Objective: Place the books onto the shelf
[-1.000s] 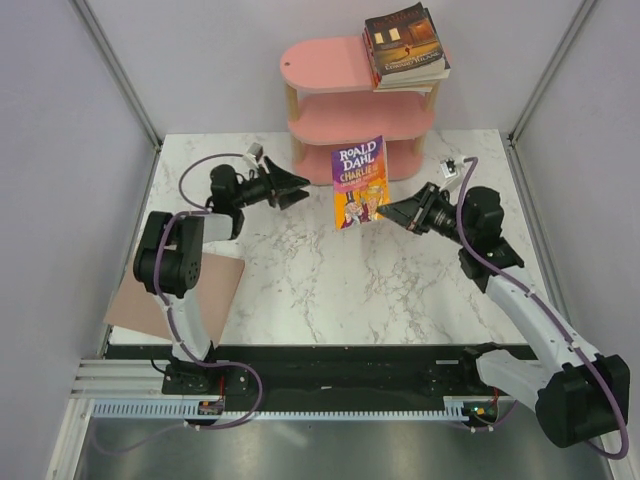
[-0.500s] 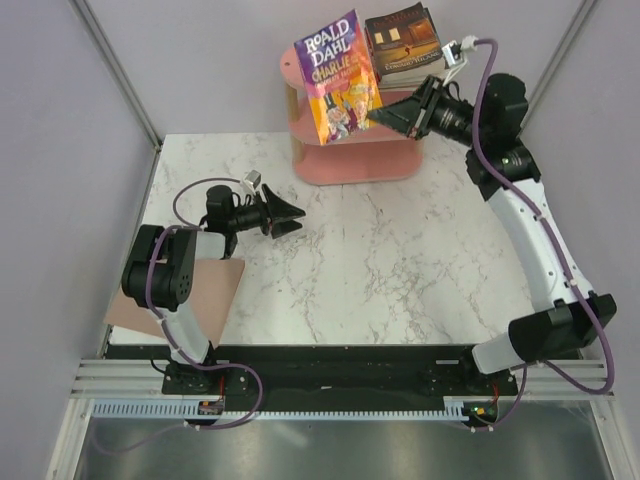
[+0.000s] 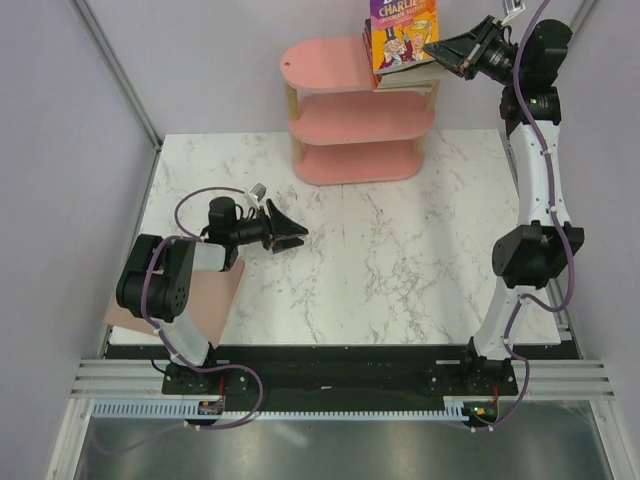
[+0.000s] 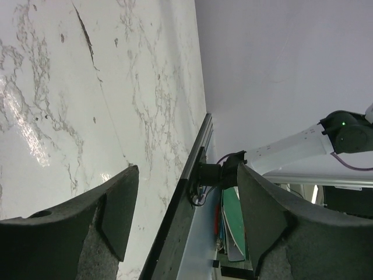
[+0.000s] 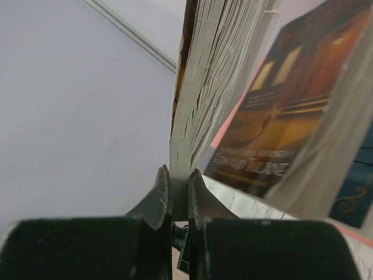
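The pink three-tier shelf (image 3: 350,115) stands at the back of the marble table. Its top board carries a stack of books (image 3: 408,76) at the right end, and the dark brown cover (image 5: 280,134) lies uppermost. My right gripper (image 3: 438,47) (image 5: 179,175) is raised high, shut on the edge of the purple-yellow Roald Dahl book (image 3: 401,30) (image 5: 215,76). That book hangs over the stack, with its top cut off by the frame. My left gripper (image 3: 296,236) (image 4: 186,195) is open and holds nothing, low over the table's left half.
A plain tan-pink flat sheet (image 3: 200,300) lies at the table's near left corner, partly under the left arm. Pale walls with metal posts close in the table on the left, right and back.
The right arm has lifted the Roald Dahl book from in front of the shelf to above the top board's stack. The left gripper drew back toward the near side and opened a little wider.
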### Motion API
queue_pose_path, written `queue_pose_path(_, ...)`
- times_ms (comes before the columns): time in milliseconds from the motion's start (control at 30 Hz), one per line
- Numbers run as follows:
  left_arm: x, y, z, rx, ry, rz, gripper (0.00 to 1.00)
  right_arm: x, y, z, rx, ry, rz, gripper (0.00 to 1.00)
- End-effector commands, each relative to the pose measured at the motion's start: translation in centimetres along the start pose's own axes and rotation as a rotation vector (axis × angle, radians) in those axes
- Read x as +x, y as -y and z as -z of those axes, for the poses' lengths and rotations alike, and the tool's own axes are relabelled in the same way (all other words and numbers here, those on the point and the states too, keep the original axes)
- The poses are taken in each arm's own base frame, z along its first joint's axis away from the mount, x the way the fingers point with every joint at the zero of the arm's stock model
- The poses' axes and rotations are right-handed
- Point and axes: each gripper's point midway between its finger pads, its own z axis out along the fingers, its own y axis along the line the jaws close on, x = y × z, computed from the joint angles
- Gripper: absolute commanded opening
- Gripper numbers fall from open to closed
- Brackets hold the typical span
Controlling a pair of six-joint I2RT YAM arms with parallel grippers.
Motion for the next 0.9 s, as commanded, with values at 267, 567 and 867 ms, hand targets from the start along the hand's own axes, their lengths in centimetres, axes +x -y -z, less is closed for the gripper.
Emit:
queue_pose_path(267, 1.2, 0.6, 0.4, 0.020, -0.031, -0.080, 0.75, -1.2, 2.6, -0.8, -0.050, 0.006, -0.110, 0.05)
queue_pose_path(567, 1.2, 0.4, 0.4, 0.017, -0.031, -0.077, 0.75, -1.5, 3.4, 0.4, -0.023, 0.021, -0.132, 0.36)
queue_pose_path(867, 1.4, 0.4, 0.5, 0.013, -0.030, -0.075, 0.75, -1.9, 3.9, 1.1, -0.015, 0.040, -0.147, 0.67)
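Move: The right gripper already holds the Charlie book by its near right corner. The book's middle is about 6 cm ahead and 5 cm left of the hand, level with it. The book stack it goes onto lies some 7 cm ahead, 5 cm left and 10 cm below. The bare shelf top is about 5 cm ahead, 21 cm left and 15 cm below. From the idle left hand, the stack is roughly 25 cm ahead, 22 cm right and 27 cm up. Lower the right gripper about 5 cm while carrying it some 4 cm forward, tipping the wrist about 10 degrees nose-down, to bring the Charlie book down onto the stack. Hold there briefly, then open the fingers well wide and ease the hand a couple of centimetres to the right, rising slightly at the end, with the fingers still around the book's edge. ##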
